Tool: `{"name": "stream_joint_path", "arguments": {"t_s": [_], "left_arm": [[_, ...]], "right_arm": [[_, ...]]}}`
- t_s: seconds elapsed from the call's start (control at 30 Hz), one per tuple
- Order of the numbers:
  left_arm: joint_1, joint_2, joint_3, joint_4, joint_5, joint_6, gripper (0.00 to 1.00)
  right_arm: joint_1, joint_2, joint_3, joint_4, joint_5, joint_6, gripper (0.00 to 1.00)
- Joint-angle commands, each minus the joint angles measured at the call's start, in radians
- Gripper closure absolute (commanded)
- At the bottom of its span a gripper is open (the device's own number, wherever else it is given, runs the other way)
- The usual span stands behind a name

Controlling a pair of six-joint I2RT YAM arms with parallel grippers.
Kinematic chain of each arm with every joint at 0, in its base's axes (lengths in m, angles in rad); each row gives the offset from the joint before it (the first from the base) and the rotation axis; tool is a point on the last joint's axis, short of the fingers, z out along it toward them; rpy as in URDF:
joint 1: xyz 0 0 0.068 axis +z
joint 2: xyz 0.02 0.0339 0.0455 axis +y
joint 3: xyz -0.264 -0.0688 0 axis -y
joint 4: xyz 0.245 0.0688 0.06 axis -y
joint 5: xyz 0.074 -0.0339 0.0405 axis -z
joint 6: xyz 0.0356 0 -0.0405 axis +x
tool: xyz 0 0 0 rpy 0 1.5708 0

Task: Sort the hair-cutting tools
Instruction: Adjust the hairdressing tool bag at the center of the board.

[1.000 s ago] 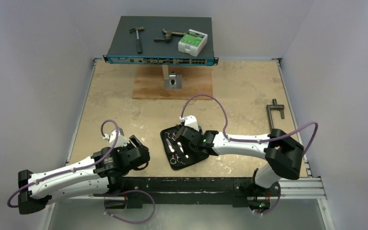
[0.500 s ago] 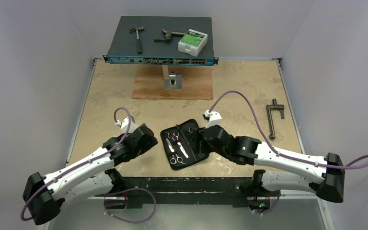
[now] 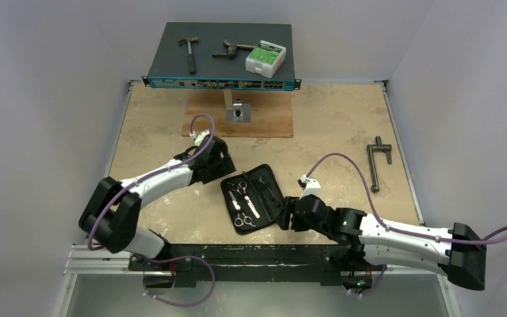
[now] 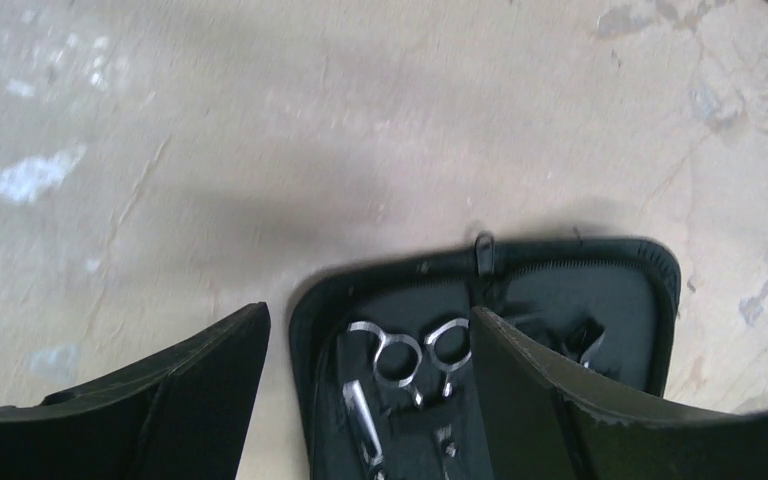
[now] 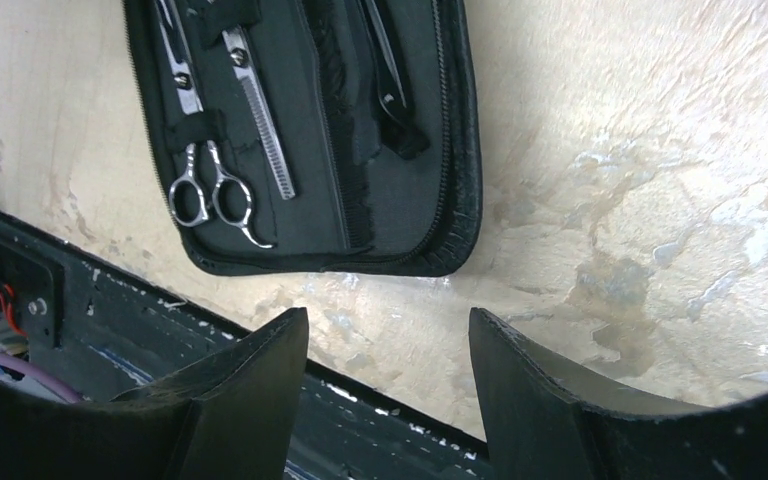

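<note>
An open black case [image 3: 257, 177] lies near the table's front edge with two silver scissors strapped in its left half. One pair [image 3: 239, 190] has its rings at the far end, the other pair [image 3: 243, 218] at the near end. A thin dark clip [image 3: 268, 192] sits in the right half. A dark comb lies along the middle. My left gripper [image 3: 225, 169] hovers open at the case's far left corner, over the ring handles [image 4: 422, 352]. My right gripper [image 3: 288, 215] is open and empty at the near right corner, short of the case [image 5: 420, 200] and the near scissors [image 5: 210, 195].
A network switch [image 3: 221, 82] at the back carries a hammer [image 3: 188, 53], a rusty tool [image 3: 232, 48] and a white-green box [image 3: 265, 58]. Before it are a wooden board [image 3: 264, 122] and a metal bracket [image 3: 239, 111]. A grey T-bar [image 3: 376, 162] lies right.
My left arm swung from the near left up to the case's far left corner. The right arm drew back off the case to its near right corner. The case and tools stayed put.
</note>
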State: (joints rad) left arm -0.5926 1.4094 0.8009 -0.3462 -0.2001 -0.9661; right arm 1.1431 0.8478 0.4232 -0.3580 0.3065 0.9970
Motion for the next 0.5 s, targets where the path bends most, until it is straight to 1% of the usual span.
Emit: {"name": "stream_joint_path", "arguments": {"t_s": [0.0, 0.07, 0.27, 0.37, 0.47], "left_arm": [[0.041, 0.12, 0.113, 0.082, 0.073, 0.126, 0.28], [0.042, 0.162, 0.14, 0.08, 0.07, 0.137, 0.28], [0.05, 0.237, 0.148, 0.103, 0.036, 0.159, 0.28], [0.058, 0.274, 0.151, 0.121, 0.055, 0.163, 0.3], [0.06, 0.289, 0.122, 0.163, 0.102, 0.147, 0.34]], "right_arm": [[0.0, -0.003, -0.077, 0.134, -0.033, 0.061, 0.41], [-0.001, 0.006, -0.102, 0.184, -0.029, 0.056, 0.41], [-0.002, 0.065, -0.119, 0.284, 0.027, 0.042, 0.43], [-0.007, 0.106, -0.122, 0.342, 0.03, 0.031, 0.44], [-0.024, 0.157, -0.108, 0.371, 0.019, 0.014, 0.47]]}}
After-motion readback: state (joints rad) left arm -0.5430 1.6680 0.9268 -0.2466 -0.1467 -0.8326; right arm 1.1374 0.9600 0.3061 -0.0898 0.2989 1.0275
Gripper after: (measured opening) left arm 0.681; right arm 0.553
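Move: The open tool bag's middle lies about 8 cm back and 6 cm to the right of my left hand, some 5 cm below; that hand hovers by the bag's far edge. From my right hand the bag's middle is about 8 cm ahead and 8 cm to the left, 5 cm down. In the bag, the hair clip lies roughly 13 cm ahead and 4 cm left of my right hand; the left scissors about 7 cm ahead and 12 cm left. I carry my left hand forward past the bag's far edge, slightly rightward, and sink it about 3.5 cm, so its open fingers come down just beyond that edge. Meanwhile I drop my right hand some 3 cm beside the near right corner, then ease it left and forward about 1.5 cm to bring its open fingers up close to that corner. ##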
